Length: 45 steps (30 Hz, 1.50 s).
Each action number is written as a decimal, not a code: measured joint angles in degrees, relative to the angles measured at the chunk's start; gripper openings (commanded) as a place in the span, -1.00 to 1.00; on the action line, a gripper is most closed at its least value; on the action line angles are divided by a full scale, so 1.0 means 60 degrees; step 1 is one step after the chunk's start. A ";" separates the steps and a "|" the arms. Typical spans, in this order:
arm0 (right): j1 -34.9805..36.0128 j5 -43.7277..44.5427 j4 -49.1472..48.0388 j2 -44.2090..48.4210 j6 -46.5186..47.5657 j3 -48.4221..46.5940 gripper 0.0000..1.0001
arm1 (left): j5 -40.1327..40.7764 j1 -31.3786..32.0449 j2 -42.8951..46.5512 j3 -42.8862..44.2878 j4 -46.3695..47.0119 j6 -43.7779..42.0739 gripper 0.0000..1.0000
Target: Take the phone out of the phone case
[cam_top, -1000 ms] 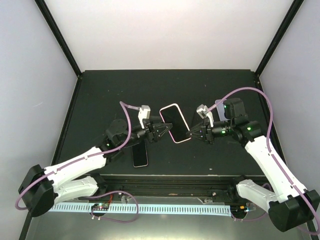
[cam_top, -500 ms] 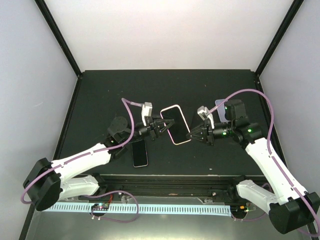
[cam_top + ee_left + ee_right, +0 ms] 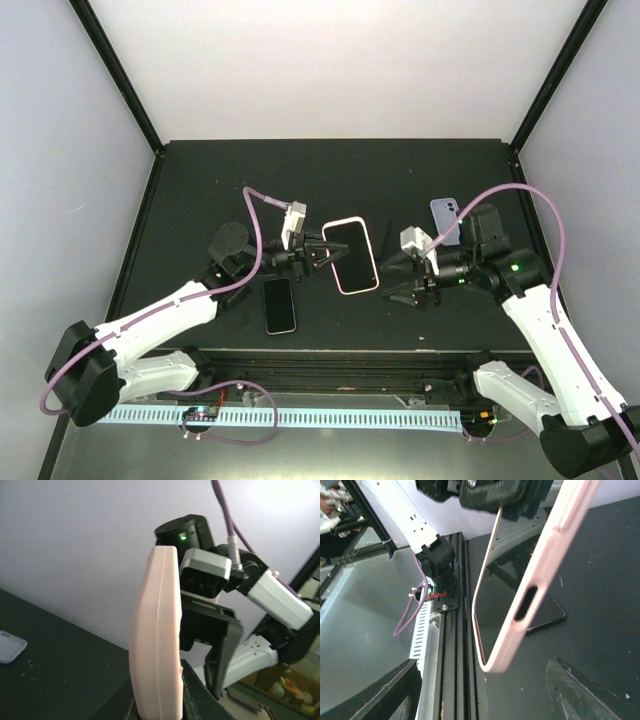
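A pink phone case [image 3: 352, 256] with a dark glossy face inside its rim is held off the table, above its middle. My left gripper [image 3: 322, 253] is shut on its left edge. In the left wrist view the case [image 3: 155, 640] stands edge-on between the jaws of that gripper [image 3: 157, 705]. My right gripper [image 3: 386, 281] is open wide, just right of the case and apart from it. In the right wrist view the case [image 3: 540, 565] hangs ahead of the right gripper [image 3: 485, 690], whose fingers [image 3: 385, 692] are spread at the bottom corners.
A black phone [image 3: 280, 305] lies flat on the table below the left gripper and also shows in the right wrist view [image 3: 547, 617]. A pale purple case [image 3: 446, 213] lies at the back right. The black rail [image 3: 340, 360] runs along the table's near edge.
My right gripper has drawn back to the right from the case's lower right corner and opened wide. The left gripper still holds the case, shifted slightly right and down.
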State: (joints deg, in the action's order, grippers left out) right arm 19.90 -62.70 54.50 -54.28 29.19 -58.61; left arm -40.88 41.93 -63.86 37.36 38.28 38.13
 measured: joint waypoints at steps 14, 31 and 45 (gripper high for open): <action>0.0674 0.0801 0.0943 -0.0182 0.1592 -0.0506 0.05 | -0.1625 -0.0036 0.0168 0.0754 -0.0809 -0.0503 -0.93; 0.1836 0.1297 0.1213 -0.0361 0.1734 -0.0780 -0.60 | -0.1840 -0.0036 0.0168 0.0772 -0.1100 -0.0641 -0.97; 0.2393 0.2302 0.1719 -0.0565 0.2623 -0.1457 -0.71 | -0.2481 -0.0095 -0.0270 0.0954 -0.0310 0.0732 -0.97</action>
State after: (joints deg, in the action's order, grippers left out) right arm 34.26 -48.88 64.82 -57.67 44.93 -67.35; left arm -55.77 41.36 -65.47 43.09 36.42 42.52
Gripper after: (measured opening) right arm 0.159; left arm 0.122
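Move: Just off the right hand's open fingers hangs the pink phone case with the phone in it, its near right corner almost between them and its middle about 6 cm left, 4 cm ahead and 3 cm higher. The left hand already pinches its left edge, the middle some 3 cm right of that hand, 1 cm back and 1 cm lower. On the table some 27 cm below the right hand, a loose black phone lies 24 cm left and 7 cm ahead, a purple phone 20 cm right and 29 cm ahead. Closing on the near right corner of the pink case, the right hand comes back about 3.5 cm and a little left, swings some 15 degrees counter-clockwise, tips its fingers further down and rolls as it pinches that corner. The left hand keeps its grip on the left edge, quickly draws the case back about 3.5 cm and up 2 cm, and turns clockwise. ##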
